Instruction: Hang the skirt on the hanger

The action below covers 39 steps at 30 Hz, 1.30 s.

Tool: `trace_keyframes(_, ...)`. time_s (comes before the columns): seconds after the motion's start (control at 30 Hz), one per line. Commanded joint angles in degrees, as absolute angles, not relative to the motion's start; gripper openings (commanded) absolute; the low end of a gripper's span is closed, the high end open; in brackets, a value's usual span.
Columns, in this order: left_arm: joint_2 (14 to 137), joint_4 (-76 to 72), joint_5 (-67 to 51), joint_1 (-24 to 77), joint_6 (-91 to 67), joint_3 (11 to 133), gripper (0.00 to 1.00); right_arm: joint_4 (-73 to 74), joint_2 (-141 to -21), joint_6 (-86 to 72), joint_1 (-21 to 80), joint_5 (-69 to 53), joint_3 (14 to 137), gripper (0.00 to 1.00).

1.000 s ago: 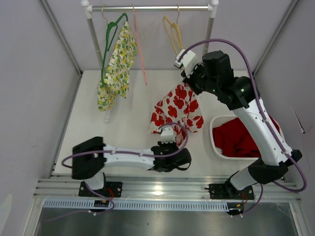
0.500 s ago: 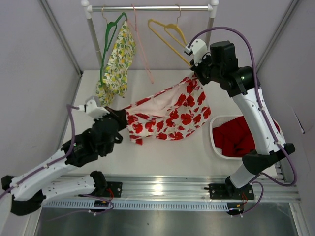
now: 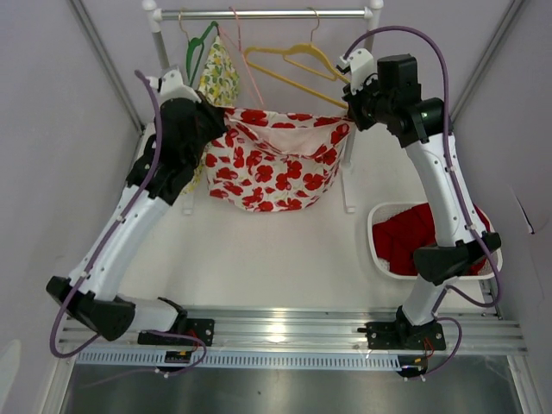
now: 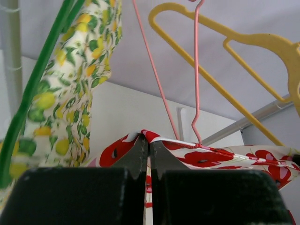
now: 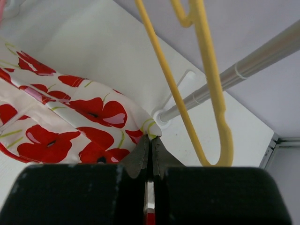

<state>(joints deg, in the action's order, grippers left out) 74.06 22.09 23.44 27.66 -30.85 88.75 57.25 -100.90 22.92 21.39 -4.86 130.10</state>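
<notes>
The skirt (image 3: 276,159), white with red poppies, hangs stretched between both grippers just below the rail (image 3: 259,14). My left gripper (image 3: 221,117) is shut on its left top corner. In the left wrist view the jaws (image 4: 149,141) pinch the skirt's hem (image 4: 206,157), with a thin pink hanger (image 4: 161,93) right behind it. My right gripper (image 3: 348,117) is shut on the right top corner; in the right wrist view its jaws (image 5: 150,138) clamp the skirt's edge (image 5: 70,122). An empty yellow hanger (image 3: 289,67) hangs just above and behind the skirt's top edge and shows close by (image 5: 206,70).
A green hanger (image 3: 197,52) with a lemon-print garment (image 3: 216,78) hangs at the rail's left, close to my left arm. The rack's right post (image 3: 347,181) stands behind the skirt. A white basket (image 3: 372,241) holding red cloth sits at the right.
Both arms have moved back toward the rail, the left one swinging up from the table's front. The skirt has left the table and now hangs spread between them.
</notes>
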Motion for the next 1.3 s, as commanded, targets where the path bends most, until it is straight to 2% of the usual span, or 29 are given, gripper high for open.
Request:
trace_keyframes(0.0, 77.86, 20.91, 13.02, 23.04, -26.02, 97.72, 0.0, 56.78, -101.78, 20.48, 19.78, -3.96, 133.42, 0.0)
trace_keyframes(0.1, 78.66, 23.64, 7.31, 21.1, -24.7, 100.46, 0.0, 56.08, -98.2, 19.52, 19.16, -4.48, 127.12, 0.0)
trace_keyframes(0.17, 77.35, 24.52, 3.26, 21.01, -24.43, 97.05, 0.0, 53.27, -94.68, 18.64, 19.16, -4.4, 120.53, 0.0)
trace_keyframes(0.2, 75.08, 24.35, 1.86, 21.01, -24.78, 90.42, 0.0, 51.43, -91.09, 18.28, 19.42, -4.31, 113.02, 0.0)
trace_keyframes(0.3, 70.24, 22.86, -1.84, 21.09, -28.12, 81.24, 0.0, 49.05, -85.71, 17.76, 20.12, -4.13, 98.6, 0.0)
trace_keyframes(0.33, 68.22, 22.07, -2.54, 21.09, -29.34, 71.38, 0.0, 48.17, -82.56, 17.67, 20.3, -4.22, 95.31, 0.0)
trace_keyframes(0.53, 54.24, 23.98, -1.94, 25.66, -36.29, 48.04, 0.0, 47.55, -73.49, 17.67, 21.53, -5.36, 74.84, 0.0)
trace_keyframes(0.77, 49.04, 27.07, -2.02, 29.78, -40.43, 36.92, 0.0, 48.6, -68.82, 17.67, 22.23, -5.62, 61.28, 0.0)
trace_keyframes(0.87, 49.74, 26.55, -2.02, 31.28, -41.48, 34.63, 0.0, 49.74, -69.69, 18.1, 22.24, -7.03, 60.03, 0.0)
trace_keyframes(1.0, 51.76, 25.75, -2.72, 31.9, -40.61, 34.01, 0.0, 52.37, -72.32, 19.16, 23.64, -8.09, 61.08, 0.16)
trace_keyframes(1.07, 52.47, 25.75, -3.78, 32.08, -39.99, 34.28, 0.03, 53.17, -73.04, 19.86, 24.25, -7.91, 61.26, 0.25)
trace_keyframes(1.1, 52.47, 25.84, -4.13, 32.25, -39.64, 34.89, 0.16, 53.35, -73.21, 20.21, 24.61, -7.65, 61.43, 0.39)
trace_keyframes(1.13, 51.77, 26.01, -4.74, 32.34, -38.68, 35.07, 0.22, 53.7, -73.3, 20.82, 24.61, -7.39, 61.87, 0.44)
trace_keyframes(1.17, 51.25, 26.19, -5.79, 32.34, -38.06, 35.5, 0.24, 54.05, -73.39, 21.18, 24.61, -7.38, 62.22, 0.49)
trace_keyframes(1.2, 50.89, 27.15, -6.5, 32.34, -37.01, 36.46, 0.33, 54.92, -73.3, 21.53, 24.44, -7.21, 63.18, 0.61)
trace_keyframes(1.23, 50.45, 27.77, -7.29, 32.26, -36.39, 37.08, 0.38, 55.28, -73.3, 21.88, 24.35, -6.95, 63.72, 0.65)
trace_keyframes(1.27, 49.58, 28.38, -9.3, 32.34, -35.6, 38.22, 0.49, 55.72, -73.3, 22.15, 23.74, -6.77, 64.24, 0.69)
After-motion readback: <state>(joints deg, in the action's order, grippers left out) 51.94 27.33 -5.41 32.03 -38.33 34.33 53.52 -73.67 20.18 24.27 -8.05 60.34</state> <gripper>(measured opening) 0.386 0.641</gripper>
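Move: I hold the red-flowered skirt by its two top corners. The table patch it will go down on centres some 9 cm back, 18 cm right and 40 cm below my left hand, and about 13 cm back, 16 cm left and 37 cm below my right. The lemon skirt hangs roughly 8 cm ahead and 5 cm left of my left hand, the pink hanger 9 cm ahead and 6 cm right. From my right hand, the yellow hanger is 6 cm ahead, 12 cm left. With the skirt stretched between my hands, I finish a short forward swing, barely 2 cm, then sweep both hands down about 30 cm and back nearly 20 cm, drawing the waist edge towards me over the table. Both hands tip downward some 40 degrees, the left also turning clockwise, and as they slow my fingers open and let the corners go. ##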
